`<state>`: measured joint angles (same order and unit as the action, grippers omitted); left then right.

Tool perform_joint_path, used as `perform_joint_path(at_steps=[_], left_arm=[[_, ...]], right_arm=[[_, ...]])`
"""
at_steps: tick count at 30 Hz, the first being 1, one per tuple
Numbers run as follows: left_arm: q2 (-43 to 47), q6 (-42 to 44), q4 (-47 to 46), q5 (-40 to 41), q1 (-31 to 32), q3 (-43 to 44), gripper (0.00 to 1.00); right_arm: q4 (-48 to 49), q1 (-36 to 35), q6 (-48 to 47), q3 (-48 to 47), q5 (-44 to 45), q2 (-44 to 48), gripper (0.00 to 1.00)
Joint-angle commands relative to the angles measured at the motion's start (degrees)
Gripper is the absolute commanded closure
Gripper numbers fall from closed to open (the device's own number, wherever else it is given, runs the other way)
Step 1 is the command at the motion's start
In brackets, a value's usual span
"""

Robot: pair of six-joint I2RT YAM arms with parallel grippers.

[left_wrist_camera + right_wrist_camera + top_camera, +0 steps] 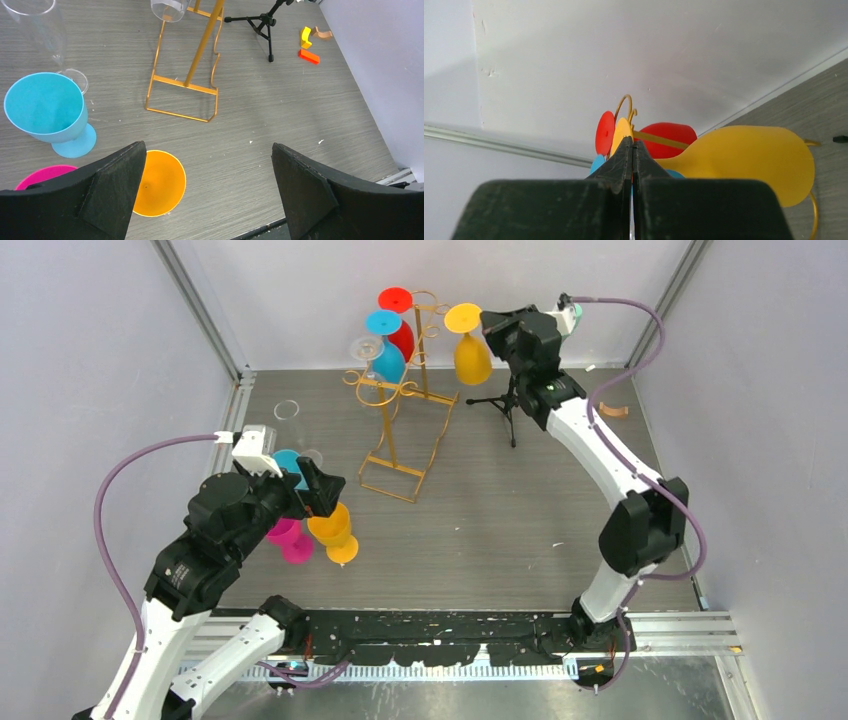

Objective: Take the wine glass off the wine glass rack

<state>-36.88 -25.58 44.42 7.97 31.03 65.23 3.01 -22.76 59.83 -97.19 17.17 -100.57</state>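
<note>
The gold wire wine glass rack stands at the back middle of the table, its base also in the left wrist view. A red glass, a blue one and a clear one hang on it upside down. My right gripper is shut on the edge of the foot of a yellow wine glass, held upside down just right of the rack's arm. In the right wrist view the yellow bowl sits right of the shut fingers. My left gripper hangs open over the front left.
On the table by the left gripper stand an orange glass, a blue glass, a pink one and a clear one. A black tripod stands under the right arm. Small coloured blocks lie at the far right.
</note>
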Motion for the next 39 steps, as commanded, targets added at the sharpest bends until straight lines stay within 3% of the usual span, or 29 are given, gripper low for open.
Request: perform_joint_path(at_steps=[1, 9, 15, 23, 31, 39], left_arm=[[0.48, -1.73, -1.14, 0.59, 0.18, 1.28, 0.0], [0.79, -6.73, -1.62, -2.59, 0.18, -1.3, 0.0], [-2.99, -16.48, -5.38, -13.21, 0.17, -4.8, 0.0], [-7.28, -30.27, -24.4, -26.19, 0.18, -14.52, 0.0], [-12.29, -41.78, -43.31, -30.95, 0.18, -20.92, 0.0], [-18.65, -52.74, -51.39, -33.02, 1.24, -21.93, 0.0]], right_arm=[[6.73, -0.34, 2.95, 8.82, -3.2, 10.16, 1.0], [9.52, -0.31, 8.5, 29.51, -12.06, 28.08, 1.0], [9.36, 0.76, 18.72, 40.81, -19.36, 40.02, 1.0], [11.9, 1.24, 32.19, 49.41, -25.17, 52.24, 1.0], [14.33, 1.23, 38.72, 59.35, -25.91, 61.66, 1.0], [19.17, 1.23, 46.75, 67.94, -25.92, 67.16, 1.0]])
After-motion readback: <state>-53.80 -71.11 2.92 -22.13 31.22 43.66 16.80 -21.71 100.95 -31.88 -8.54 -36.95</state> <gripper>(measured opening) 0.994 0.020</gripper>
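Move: Already clear of the rack, the yellow wine glass hangs bowl-down from the right fingers, its middle about 7 cm below them. The open left gripper waits some 33 cm back, 30 cm left and 6 cm lower than the right hand; the rack is about 5 cm back, 15 cm left and 20 cm down. From the left hand, the held glass is roughly 34 cm ahead, 29 cm right, about level; a standing yellow glass is 3 cm ahead, 25 cm beneath, with a pink one 8 cm to its left. Pulling the yellow glass back from beside the rack, the right hand keeps its pinch on the stem, travels about 28 cm towards the base, rolls left side up some 40 degrees and turns counter-clockwise, swinging the bowl to the left. The open left hand crosses some 15 cm right and dips, then rises slightly, rolling left side down and tipping downward towards the bowl. ##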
